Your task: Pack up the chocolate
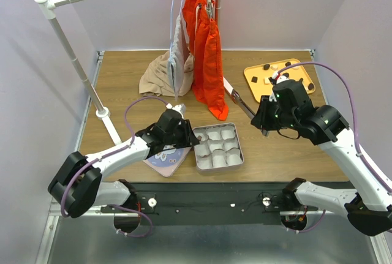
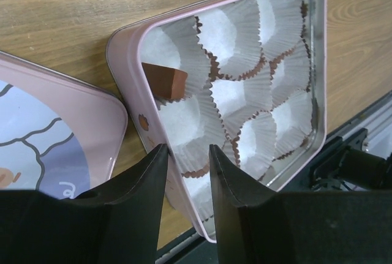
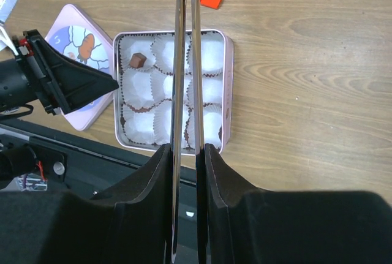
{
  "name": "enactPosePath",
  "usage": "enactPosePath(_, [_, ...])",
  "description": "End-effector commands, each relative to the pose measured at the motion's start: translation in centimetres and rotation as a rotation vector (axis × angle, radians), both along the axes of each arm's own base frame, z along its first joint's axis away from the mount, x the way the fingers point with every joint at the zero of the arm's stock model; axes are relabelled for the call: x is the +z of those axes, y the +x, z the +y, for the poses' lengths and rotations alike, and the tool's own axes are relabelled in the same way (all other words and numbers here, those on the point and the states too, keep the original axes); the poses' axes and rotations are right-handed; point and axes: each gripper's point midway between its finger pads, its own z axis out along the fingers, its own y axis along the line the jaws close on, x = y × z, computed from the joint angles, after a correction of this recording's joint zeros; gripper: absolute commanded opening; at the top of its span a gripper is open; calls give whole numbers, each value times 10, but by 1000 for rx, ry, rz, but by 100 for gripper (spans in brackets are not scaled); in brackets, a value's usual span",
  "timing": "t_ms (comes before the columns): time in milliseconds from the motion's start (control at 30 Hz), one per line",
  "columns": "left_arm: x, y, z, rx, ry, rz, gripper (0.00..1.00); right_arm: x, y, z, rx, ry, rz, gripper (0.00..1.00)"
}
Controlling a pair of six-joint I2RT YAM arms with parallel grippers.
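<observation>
A pink tin point(image 1: 199, 157) lined with white paper cups sits near the table's front edge. One brown chocolate point(image 2: 164, 81) lies in a cup by its left wall and also shows in the right wrist view point(image 3: 137, 60). More chocolate pieces point(image 1: 266, 67), dark and cream, lie on a yellow tray point(image 1: 248, 77) at the back right. My left gripper point(image 2: 187, 154) stands astride the tin's left wall point(image 2: 131, 98), jaws narrowly open, one finger outside and one over the cups. My right gripper point(image 3: 187, 147) hovers between tray and tin, shut on metal tongs point(image 3: 185, 62), whose blades point toward the hanging orange garment.
The tin's pink illustrated lid point(image 1: 164, 158) lies just left of the tin, under my left arm. A white clothes rail point(image 1: 92, 92) stands at the back left, with an orange garment point(image 1: 208, 62) hanging to the table and a beige cloth point(image 1: 160, 75) heaped beside it.
</observation>
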Motion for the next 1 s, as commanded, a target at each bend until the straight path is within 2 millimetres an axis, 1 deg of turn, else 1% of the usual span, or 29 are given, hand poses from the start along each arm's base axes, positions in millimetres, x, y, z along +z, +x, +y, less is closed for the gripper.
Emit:
enactPosePath(0, [-4,11,-3,8,68,-36,40,-2,3,-1,-9,-18,-4,33])
enactPosePath(33, [-4,12,-4,8,70,-36,36,-2,3,0,-8,-16,-5,33])
enactPosePath(67, [-4,12,-5,9,71,-36,35,-2,3,-1,-10,-18,-6,33])
enactPosePath(233, [-1,18,-3,33,90,-50,33,-5,4,-1,-10,-27,-1,33])
enactPosePath(267, [-2,19,-2,40,97,-50,29,-6,4,-2,-11,-31,2,33])
enactPosePath(333, [-3,22,-1,52,108,-53,27,-6,5,-1,-10,-35,1,33])
enactPosePath(400, [-3,25,-2,57,110,-59,21,-7,5,-3,-11,-40,0,33])
enactPosePath(433, [-4,27,-3,59,115,-57,20,-7,5,-2,-11,-38,1,33])
enactPosePath(467, [-5,28,-3,59,118,-58,15,-7,6,-3,-12,-42,0,33])
enactPosePath(633, [-8,35,-6,61,136,-56,14,-8,5,-4,-13,-43,0,33])
enactPosePath(733, [-6,38,-9,60,137,-59,14,-7,4,-4,-13,-43,-2,33])
enactPosePath(767, [-6,42,-6,79,152,-74,14,-9,5,-4,-16,-47,0,33])
enactPosePath(967, [-5,52,-7,100,170,-84,14,-10,7,-4,-17,-55,4,33])
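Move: The tin's left wall is right at the left hand's fingertips, near the middle of that side; the tin's middle lies about 8 cm to the hand's right, 1 cm back and 3 cm below. The brown chocolate already in the tin is roughly 3 cm ahead and 2 cm right, 3 cm lower. The lid lies some 13 cm left and 2 cm back, 5 cm below. From the right hand the tin's middle is about 13 cm left, 4 cm back and 16 cm down. The tin's left wall is worked by the left hand, which travels about 4 cm forward along it and drifts some 1 cm to the right, its fingers closing from nearly half open to almost shut at the rim. They push the wall forward and to the right. The right hand stays aloft, keeping its grip on the tongs. ##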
